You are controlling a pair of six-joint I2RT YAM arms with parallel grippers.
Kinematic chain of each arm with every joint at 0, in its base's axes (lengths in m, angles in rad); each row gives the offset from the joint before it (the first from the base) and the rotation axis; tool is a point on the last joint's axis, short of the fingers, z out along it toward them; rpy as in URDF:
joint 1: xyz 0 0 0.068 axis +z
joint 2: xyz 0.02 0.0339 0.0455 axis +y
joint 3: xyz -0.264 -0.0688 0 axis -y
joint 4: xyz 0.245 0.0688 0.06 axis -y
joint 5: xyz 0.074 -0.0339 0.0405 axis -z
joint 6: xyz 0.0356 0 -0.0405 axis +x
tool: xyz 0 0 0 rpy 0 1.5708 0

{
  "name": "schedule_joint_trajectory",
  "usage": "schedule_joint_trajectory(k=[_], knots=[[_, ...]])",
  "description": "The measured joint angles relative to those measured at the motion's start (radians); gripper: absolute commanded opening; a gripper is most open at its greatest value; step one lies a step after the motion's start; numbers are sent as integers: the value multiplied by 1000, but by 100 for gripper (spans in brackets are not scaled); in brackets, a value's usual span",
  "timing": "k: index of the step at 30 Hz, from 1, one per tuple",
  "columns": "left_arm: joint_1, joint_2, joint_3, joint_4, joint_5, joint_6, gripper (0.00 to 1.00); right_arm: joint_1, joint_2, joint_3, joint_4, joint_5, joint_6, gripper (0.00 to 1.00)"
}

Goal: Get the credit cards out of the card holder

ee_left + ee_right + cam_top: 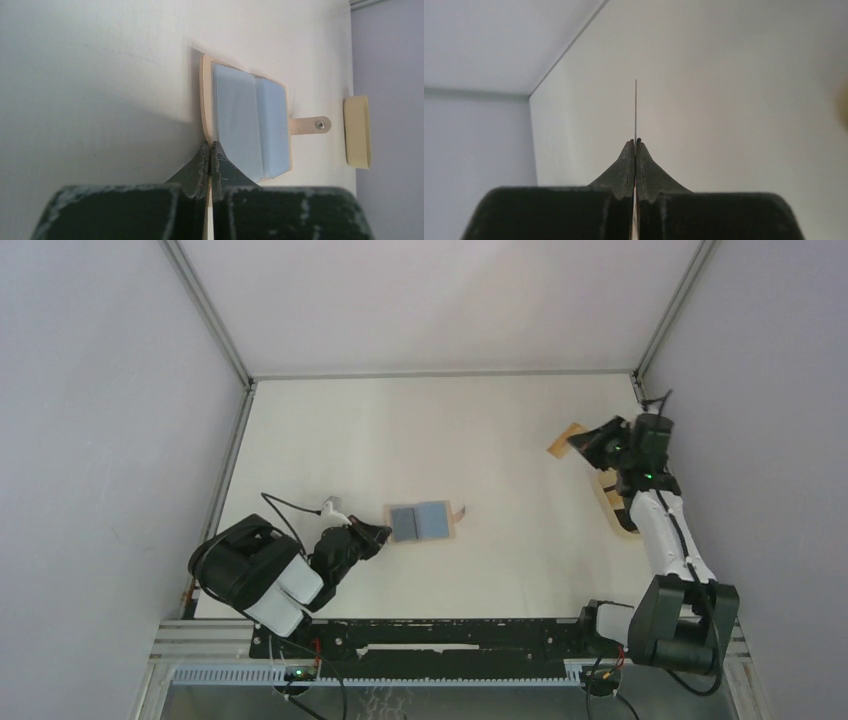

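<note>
The tan card holder (420,522) lies open in the middle of the table, its pale blue-grey sleeves (245,122) facing up and its snap strap (312,125) pointing right. My left gripper (380,535) (210,148) is shut on the holder's near left tan edge. At the far right my right gripper (588,445) (635,142) is shut on a thin credit card (566,440), held above the table. That card looks tan from above and shows only as an edge-on line (635,110) in the right wrist view. Any cards inside the sleeves are hidden.
A tan oval tray (610,502) (357,131) sits near the right wall, partly under my right arm. Grey walls close in the white table (400,440) on the left, back and right.
</note>
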Motion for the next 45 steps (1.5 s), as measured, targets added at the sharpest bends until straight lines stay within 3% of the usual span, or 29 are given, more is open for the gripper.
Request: schedule_joint_trajectory(k=[6,11,22,45], knots=[[0,-59,28,-96,28,47,0,-292,-22,-19,-159,-3,-51,0],[0,-103,93,-212,79,98,0,-436,-5,-75,-192,-21,-69,0],[-2,-177,124,-357,117,177,0,-489,119,-98,-168,-43,-73,0],[-1,-101,168,-351,154,178,0,-577,316,-100,20,-64,7,0]])
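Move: The right hand already pinches a tan card. The tray it is taking it to lies about 21 cm to its right, 7 cm back and 18 cm below; the dark card inside sits some 4 cm back of the tray's middle and 1 cm right. The open card holder lies about 11 cm back, 27 cm left. From the left hand, gripping the holder's left edge, its middle is 7 cm right, 2 cm ahead; the tray is some 54 cm right, 7 cm ahead. Swing the right gripper some 19 cm right and a little back towards the tray, sinking about 14 cm in all: fast sideways first, then mostly down, easing on right over the tray's far part. Turn the wrist clockwise about 30 degrees and tip it down, keeping the card pinched. Meanwhile keep the left fingers shut on the holder's edge and shift it about 3 cm right, with a slight lift and lowering on the way. ##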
